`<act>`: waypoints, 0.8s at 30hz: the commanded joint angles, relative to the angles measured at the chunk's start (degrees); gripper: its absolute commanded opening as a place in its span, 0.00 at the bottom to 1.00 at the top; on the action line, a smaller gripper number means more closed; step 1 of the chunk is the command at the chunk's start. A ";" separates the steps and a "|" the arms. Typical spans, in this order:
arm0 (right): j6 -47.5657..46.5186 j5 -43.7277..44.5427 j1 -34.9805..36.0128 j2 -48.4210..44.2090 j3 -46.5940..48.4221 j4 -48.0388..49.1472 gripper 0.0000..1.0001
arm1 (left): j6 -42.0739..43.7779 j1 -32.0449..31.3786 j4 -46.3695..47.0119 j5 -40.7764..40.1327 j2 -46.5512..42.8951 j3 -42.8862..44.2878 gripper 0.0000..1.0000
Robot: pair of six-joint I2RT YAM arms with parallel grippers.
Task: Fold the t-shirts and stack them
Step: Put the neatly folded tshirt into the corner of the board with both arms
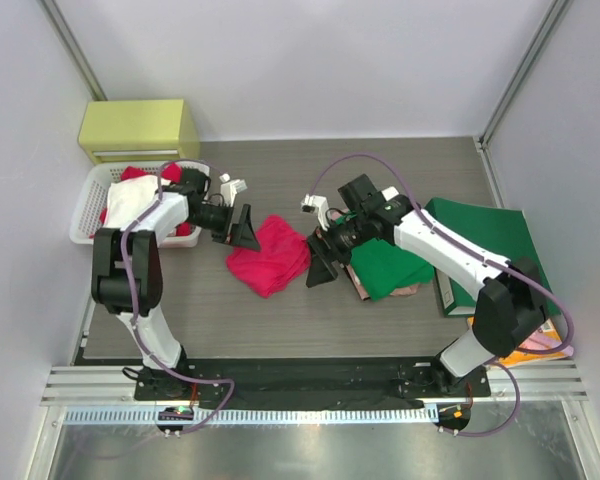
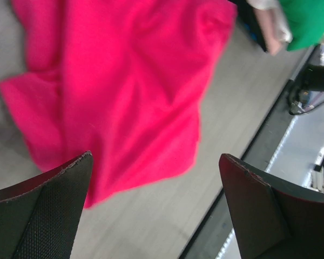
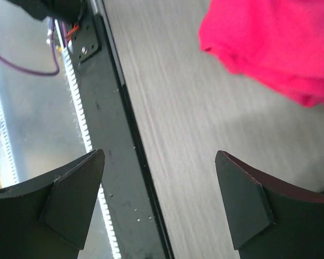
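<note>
A bright pinkish-red t-shirt (image 1: 270,256) lies crumpled on the table between the two arms, and it also fills the upper left of the left wrist view (image 2: 124,86) and the top right corner of the right wrist view (image 3: 281,43). My left gripper (image 1: 244,230) hovers at its left edge, open, with nothing between the fingers. My right gripper (image 1: 320,268) stands open just right of it, above bare table. A folded green t-shirt (image 1: 388,265) lies right of that on a pale beige-pink one (image 1: 405,291), whose edge peeks out.
A white basket (image 1: 88,205) at the left holds more red and white cloth. A yellow-green box (image 1: 140,128) stands behind it. A dark-green box (image 1: 485,245) lies at the right. A black rail (image 1: 310,380) runs along the near edge.
</note>
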 commanded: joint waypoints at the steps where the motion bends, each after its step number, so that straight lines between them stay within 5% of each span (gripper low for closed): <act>1: -0.11 -2.93 0.70 0.89 -1.77 2.34 0.89 | 0.86 -0.28 2.13 -3.83 4.80 5.93 1.00; 14: -0.99 -2.49 4.74 1.70 -1.86 1.73 0.88 | 2.10 -0.28 2.05 -12.89 16.14 13.59 1.00; 24: -1.17 1.03 4.74 0.90 -2.48 3.22 0.88 | -1.77 -1.26 9.08 -20.62 10.35 8.23 1.00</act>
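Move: The folded red t-shirt's middle lies some 5 cm to the right of the left hand, about level with it fore and aft and 9 cm below. From the right hand it is around 12 cm to the left, 6 cm ahead and 16 cm lower. The stack with the green shirt on top sits about 12 cm right of the right hand and 7 cm ahead; the laundry basket is roughly 24 cm left of the left hand and 10 cm farther out. No touch on the red t-shirt can be made out yet. The left hand, wide open, swings forward and down about 6 cm each to the shirt's far-left edge, first mostly forward, then straight down, its right-pointing fingers tipping some 10 degrees steeper. The right hand, also open, sinks and draws back about 3 cm, edging slightly left beside the shirt's near-right side. ##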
